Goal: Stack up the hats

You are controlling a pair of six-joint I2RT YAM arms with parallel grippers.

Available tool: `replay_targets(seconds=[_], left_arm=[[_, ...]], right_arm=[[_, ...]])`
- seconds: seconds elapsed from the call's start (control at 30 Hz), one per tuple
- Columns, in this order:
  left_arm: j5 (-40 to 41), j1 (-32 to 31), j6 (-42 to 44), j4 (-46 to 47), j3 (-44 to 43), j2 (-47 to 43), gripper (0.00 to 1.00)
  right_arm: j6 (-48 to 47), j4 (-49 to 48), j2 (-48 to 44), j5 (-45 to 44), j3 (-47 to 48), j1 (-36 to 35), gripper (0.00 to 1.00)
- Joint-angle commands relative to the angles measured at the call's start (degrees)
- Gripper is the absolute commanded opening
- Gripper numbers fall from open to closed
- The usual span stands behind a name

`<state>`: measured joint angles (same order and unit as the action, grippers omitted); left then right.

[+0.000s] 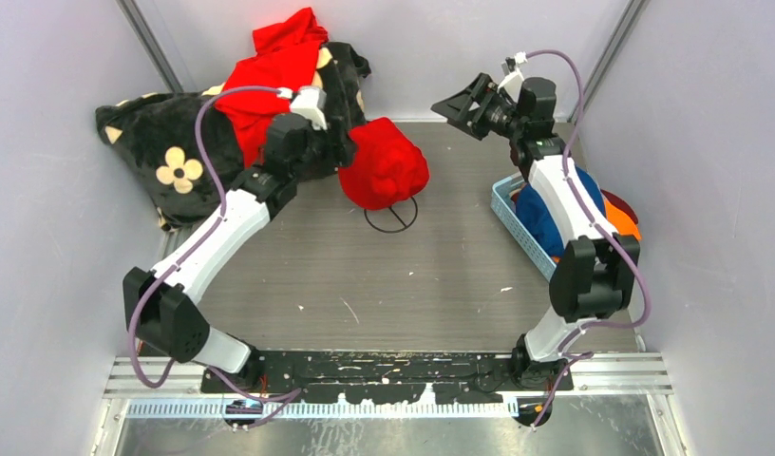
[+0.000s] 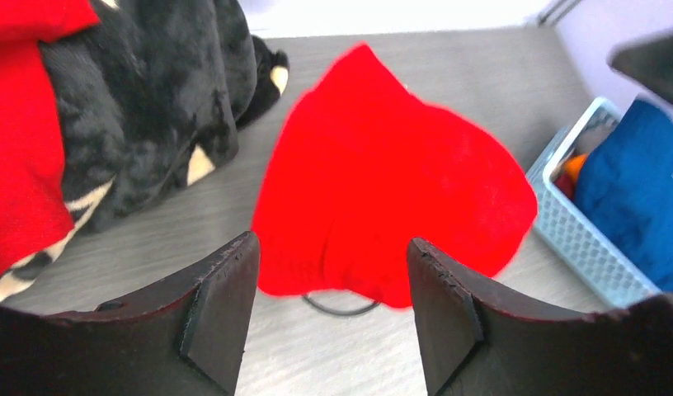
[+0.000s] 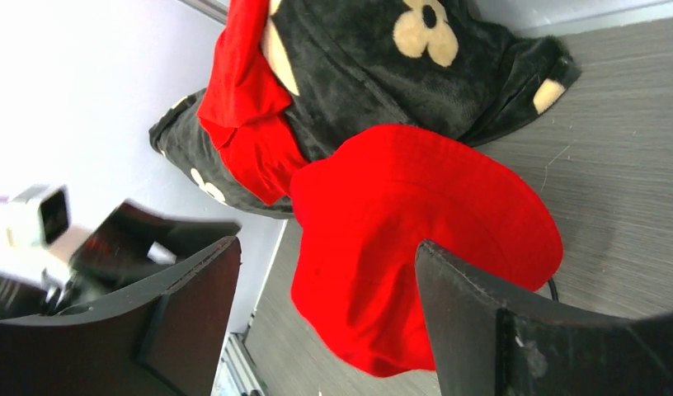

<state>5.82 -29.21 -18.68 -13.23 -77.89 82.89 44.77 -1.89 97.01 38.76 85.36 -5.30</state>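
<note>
A red bucket hat (image 1: 384, 163) sits on a black wire stand with a ring base on the grey table. My left gripper (image 1: 344, 142) is open and empty just left of the hat. In the left wrist view the hat (image 2: 383, 198) lies just beyond the open gripper (image 2: 331, 239). My right gripper (image 1: 457, 98) is open and empty, raised at the back right, apart from the hat. It looks across at the hat (image 3: 416, 231) between its open fingers (image 3: 329, 242). A blue hat (image 1: 543, 217) and an orange hat (image 1: 624, 226) sit in a basket.
A light blue basket (image 1: 515, 217) stands at the right edge; it also shows in the left wrist view (image 2: 576, 239). A black blanket with cream flowers (image 1: 165, 142) and a bright red garment (image 1: 270, 76) are heaped at the back left. Grey walls enclose the table.
</note>
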Motion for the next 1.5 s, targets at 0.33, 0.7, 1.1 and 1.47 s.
replay_targets(seconds=[0.33,0.7,1.1,1.47], left_arm=[[-35.2,14.6,-15.3,24.2,-5.8,14.7,0.67],[-39.9,15.3,-16.7,26.3,-5.6,19.4,0.59],[-32.8,17.0,-18.4,29.0,-2.9,20.1,0.00],[-30.0,18.7,-27.1,36.9,-0.1,26.6,0.00]], right_arm=[[-6.9,3.3,-8.6,0.7,-1.7,0.5,0.83],[-6.3,2.7,-9.2,1.8,-2.4,1.1,0.84],[-6.0,2.1,-9.1,1.9,-3.1,1.2,0.83],[-5.9,1.4,-9.3,2.0,-5.5,1.3,0.83]])
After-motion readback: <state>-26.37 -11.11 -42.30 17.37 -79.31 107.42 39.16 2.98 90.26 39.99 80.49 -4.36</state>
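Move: The red hat sits loosely on the wire stand, its middle about 7 cm ahead of my left hand, 9 cm to its right and 9 cm lower; nothing is between my fingers yet. The stand is right under the hat, its middle some 19 cm below my left hand. The red cloth on the cushion lies roughly 15 cm ahead and 14 cm left of that hand. From my right hand, the hat is about 13 cm left, 2 cm back and 11 cm down. I reach my left hand forward about 8 cm to the hat's left edge, then swing a little right and down, rolling its left side down some 25 degrees, and shut the fingers to pinch the brim. Keeping that grip, I go another 4 cm forward, with some left and down. My right hand backs off about 3 cm and waits, open. ##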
